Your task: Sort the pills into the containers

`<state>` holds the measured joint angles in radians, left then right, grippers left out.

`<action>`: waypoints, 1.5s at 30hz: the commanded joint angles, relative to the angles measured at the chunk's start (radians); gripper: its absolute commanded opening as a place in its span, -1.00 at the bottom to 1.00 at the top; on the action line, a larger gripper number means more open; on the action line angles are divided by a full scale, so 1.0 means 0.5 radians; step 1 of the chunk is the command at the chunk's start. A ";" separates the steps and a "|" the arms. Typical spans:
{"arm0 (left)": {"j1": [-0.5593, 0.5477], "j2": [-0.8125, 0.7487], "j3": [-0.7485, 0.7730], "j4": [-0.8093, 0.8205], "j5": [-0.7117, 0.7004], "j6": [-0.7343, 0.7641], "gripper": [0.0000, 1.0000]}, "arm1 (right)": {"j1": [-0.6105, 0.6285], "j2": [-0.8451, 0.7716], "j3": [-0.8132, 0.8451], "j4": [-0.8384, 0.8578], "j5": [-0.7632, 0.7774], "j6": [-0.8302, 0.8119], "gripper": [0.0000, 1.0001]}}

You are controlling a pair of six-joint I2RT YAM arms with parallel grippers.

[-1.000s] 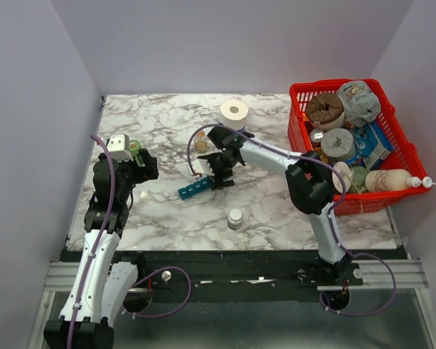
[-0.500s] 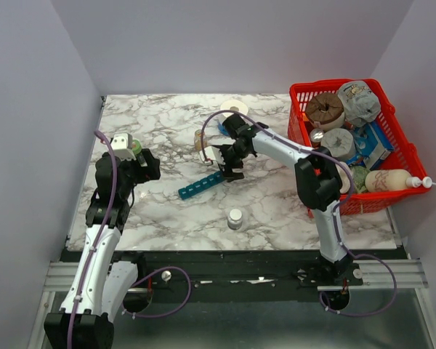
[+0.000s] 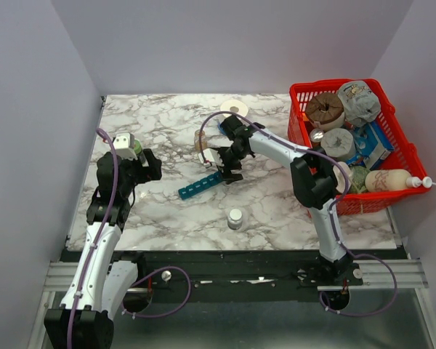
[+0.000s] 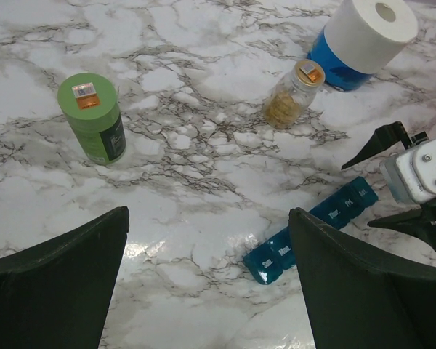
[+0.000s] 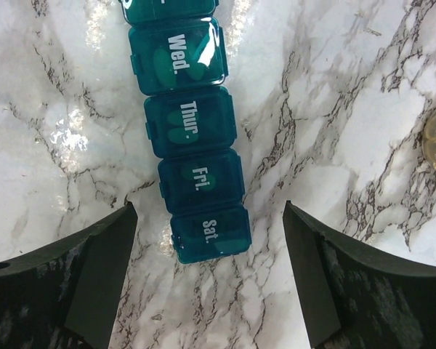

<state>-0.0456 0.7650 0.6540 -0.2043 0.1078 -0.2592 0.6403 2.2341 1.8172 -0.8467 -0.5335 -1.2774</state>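
The containers are one teal strip [image 3: 200, 185] [image 4: 272, 256] lying slantwise mid-table, its lids facing up. In the right wrist view the strip [image 5: 192, 131] shows Wed, Thur, Fri and Sat lids, and pale pills [image 5: 178, 64] show through some of them. My right gripper [image 3: 229, 171] [image 5: 208, 211] hovers open over the strip's Sat end, one finger on each side, touching nothing. At the left of the table my left gripper [image 3: 146, 166] [image 4: 208, 212] is wide open and empty, looking toward the strip's Sun end from a distance.
A small amber jar [image 3: 201, 139] [image 4: 291, 102] with tan pieces stands just behind the strip. Near the left gripper is a green bottle [image 4: 93, 116]. A paper roll [image 3: 235, 107] stands at the back, a white-capped bottle [image 3: 235, 217] in front, a full red basket [image 3: 299, 93] on the right.
My right gripper has shifted a little to the right along the strip, staying near its Sat end. The left arm has barely moved.
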 commanded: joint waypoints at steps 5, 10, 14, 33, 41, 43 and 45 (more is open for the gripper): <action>0.018 0.001 0.011 0.028 0.064 -0.015 0.97 | 0.051 0.115 0.099 -0.058 -0.062 -0.035 0.78; 0.018 0.001 0.011 0.028 0.064 -0.018 0.97 | 0.057 0.146 0.109 -0.049 -0.050 -0.035 0.73; 0.021 -0.005 0.005 0.031 0.073 -0.018 0.97 | 0.060 0.158 0.112 -0.046 -0.019 -0.044 0.61; 0.018 0.062 -0.166 0.151 0.435 -0.521 0.97 | 0.060 0.033 -0.014 0.064 -0.132 0.014 0.03; 0.021 0.160 -0.467 0.375 0.527 -1.054 0.97 | 0.054 -0.108 -0.091 0.132 -0.200 0.088 -0.07; 0.021 0.197 -0.571 0.481 0.560 -1.129 0.97 | 0.054 -0.154 -0.121 0.147 -0.212 0.091 -0.07; 0.021 0.243 -0.636 0.559 0.591 -1.209 0.97 | 0.048 -0.188 -0.137 0.156 -0.231 0.100 -0.07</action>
<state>-0.0402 0.8536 0.4019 -0.0399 0.3359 -0.7170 0.6636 2.2154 1.7691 -0.8028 -0.5816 -1.2438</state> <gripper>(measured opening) 0.988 0.519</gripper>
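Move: The teal pill organizer lies just under the right hand's open fingers at its Fri/Sat end, its middle about 7 cm left, 4 cm back and 2 cm below. The amber pill jar stands some 9 cm ahead and 9 cm left of that hand, the white-capped bottle roughly 16 cm back and 3 cm right. From the left hand the organizer's middle is about 13 cm right, 3 cm ahead and 19 cm below; the green-capped bottle is some 14 cm ahead and 12 cm left. Right fingers sink, pinch the organizer's Fri/Sat end and rise slightly; left hand drops 9 cm, rightward towards the organizer. ##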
